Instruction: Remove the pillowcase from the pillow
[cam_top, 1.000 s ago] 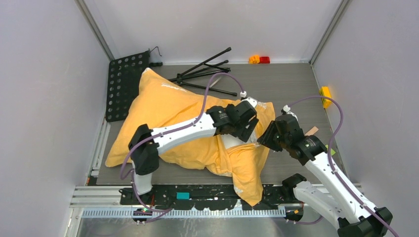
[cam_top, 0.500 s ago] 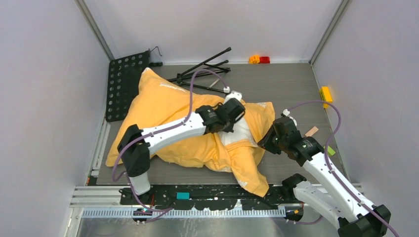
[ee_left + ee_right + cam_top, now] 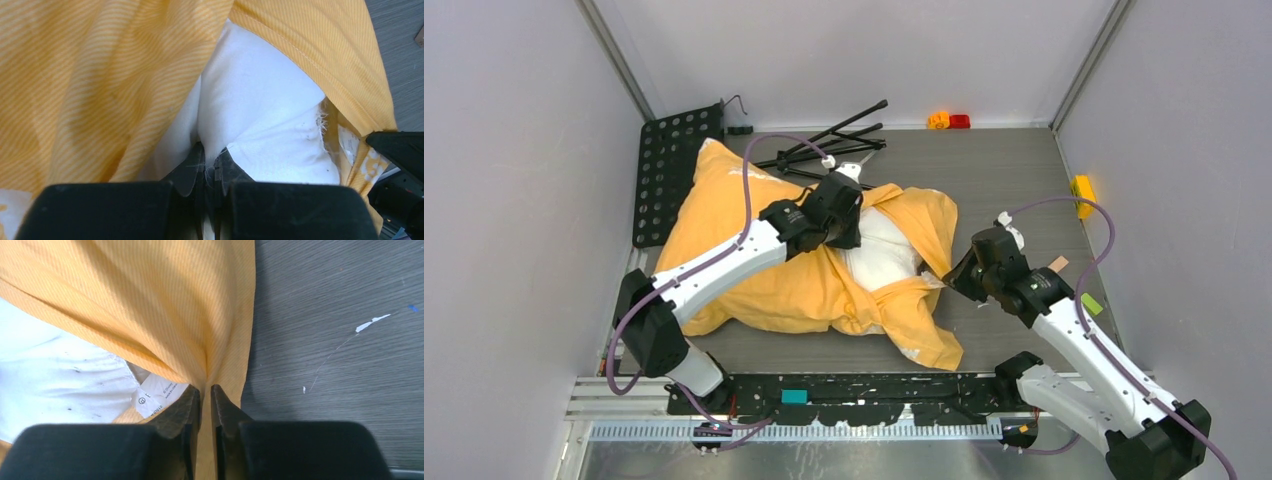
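Observation:
The pillowcase (image 3: 754, 250) lies orange-yellow side out across the middle of the table, its open end toward the right. The white pillow (image 3: 879, 250) bulges out of that opening. My left gripper (image 3: 844, 222) is shut on a pinch of the pillow (image 3: 260, 115), white fabric squeezed between its fingers (image 3: 187, 172), with the pillowcase (image 3: 100, 80) folded back around it. My right gripper (image 3: 954, 280) is shut on the pillowcase's (image 3: 150, 295) hem at the opening's right edge, beside a white care label (image 3: 157, 397); the pillow (image 3: 55, 380) shows to its left.
A folded black tripod (image 3: 834, 145) lies behind the pillow. A black perforated plate (image 3: 669, 170) stands at the back left. Small orange and red blocks (image 3: 949, 121) sit at the back wall, a yellow block (image 3: 1082, 192) at the right wall. Bare grey table (image 3: 340, 340) lies right of the hem.
My left gripper reached back and left, shut on the pillow and pulled it left together with the pillowcase. My right gripper closed on the pillowcase hem and held near its place.

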Motion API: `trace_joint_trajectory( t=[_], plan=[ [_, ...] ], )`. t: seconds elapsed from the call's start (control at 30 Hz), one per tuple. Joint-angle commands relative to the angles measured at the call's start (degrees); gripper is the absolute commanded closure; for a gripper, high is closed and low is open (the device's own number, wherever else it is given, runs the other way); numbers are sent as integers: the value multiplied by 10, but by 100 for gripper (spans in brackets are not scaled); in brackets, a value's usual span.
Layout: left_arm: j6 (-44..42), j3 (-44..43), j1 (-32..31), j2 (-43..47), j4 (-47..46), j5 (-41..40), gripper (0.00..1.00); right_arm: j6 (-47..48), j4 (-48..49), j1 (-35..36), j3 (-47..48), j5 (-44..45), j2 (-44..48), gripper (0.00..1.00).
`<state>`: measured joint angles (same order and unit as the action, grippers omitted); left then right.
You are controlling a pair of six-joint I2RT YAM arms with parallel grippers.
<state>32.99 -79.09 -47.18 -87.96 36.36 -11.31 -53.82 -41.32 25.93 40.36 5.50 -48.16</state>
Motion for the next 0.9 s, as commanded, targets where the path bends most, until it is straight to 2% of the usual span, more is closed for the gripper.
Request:
trace_joint_trajectory(
  t=[0.0, 0.03, 0.1, 0.23, 0.37, 0.5, 0.67, 0.87],
  plan=[
    [-37, 16, 47, 34, 14, -86, 100, 69, -82, -5, 34, 31, -12, 68],
    [-35, 21, 47, 35, 3, -69, 100, 85, -70, -5, 44, -12, -13, 53],
    [-23, 33, 46, 36, -21, -41, 100, 96, -54, -5, 58, -86, 1, 34],
    [-2, 45, 46, 33, -47, -12, 100, 103, -35, -5, 89, -149, 34, 21],
    [13, 53, 47, 29, -67, 16, 100, 86, -65, -5, 125, -178, 23, 17],
    [31, 59, 47, 25, -81, 35, 100, 40, -61, -2, 117, -186, 26, 13],
    [47, 75, 47, 32, -97, 27, 100, 8, -72, 10, 96, -159, 29, 12],
    [61, 86, 46, 35, -104, 14, 100, -52, -29, 81, 56, -108, 18, 11]
  ],
)
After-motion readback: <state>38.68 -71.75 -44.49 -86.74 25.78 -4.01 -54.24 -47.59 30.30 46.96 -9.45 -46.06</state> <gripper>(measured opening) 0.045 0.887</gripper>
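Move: The pillowcase's near rim, just on the near side of the care label, lies about 6 cm back and 6 cm left of the right hand and some 4 cm below it. That hand still pinches the corner of the case opening. The label is level with it, 3 cm to the left; the bare white pillow bulges about 7 cm ahead and 13 cm left. From the left hand, already clamped on the pillow, the near rim lies about 10 cm back, 12 cm right and 8 cm lower. The pillowcase corner comes free as the right fingers open wide; that hand climbs about 7 cm while swinging left and turning some 15 degrees counter-clockwise, then draws back and sinks about 3 cm, still open, over the near rim. The white pillow stays pinched in the left fingers, which ease slightly right and down, rolling some 10 degrees. ##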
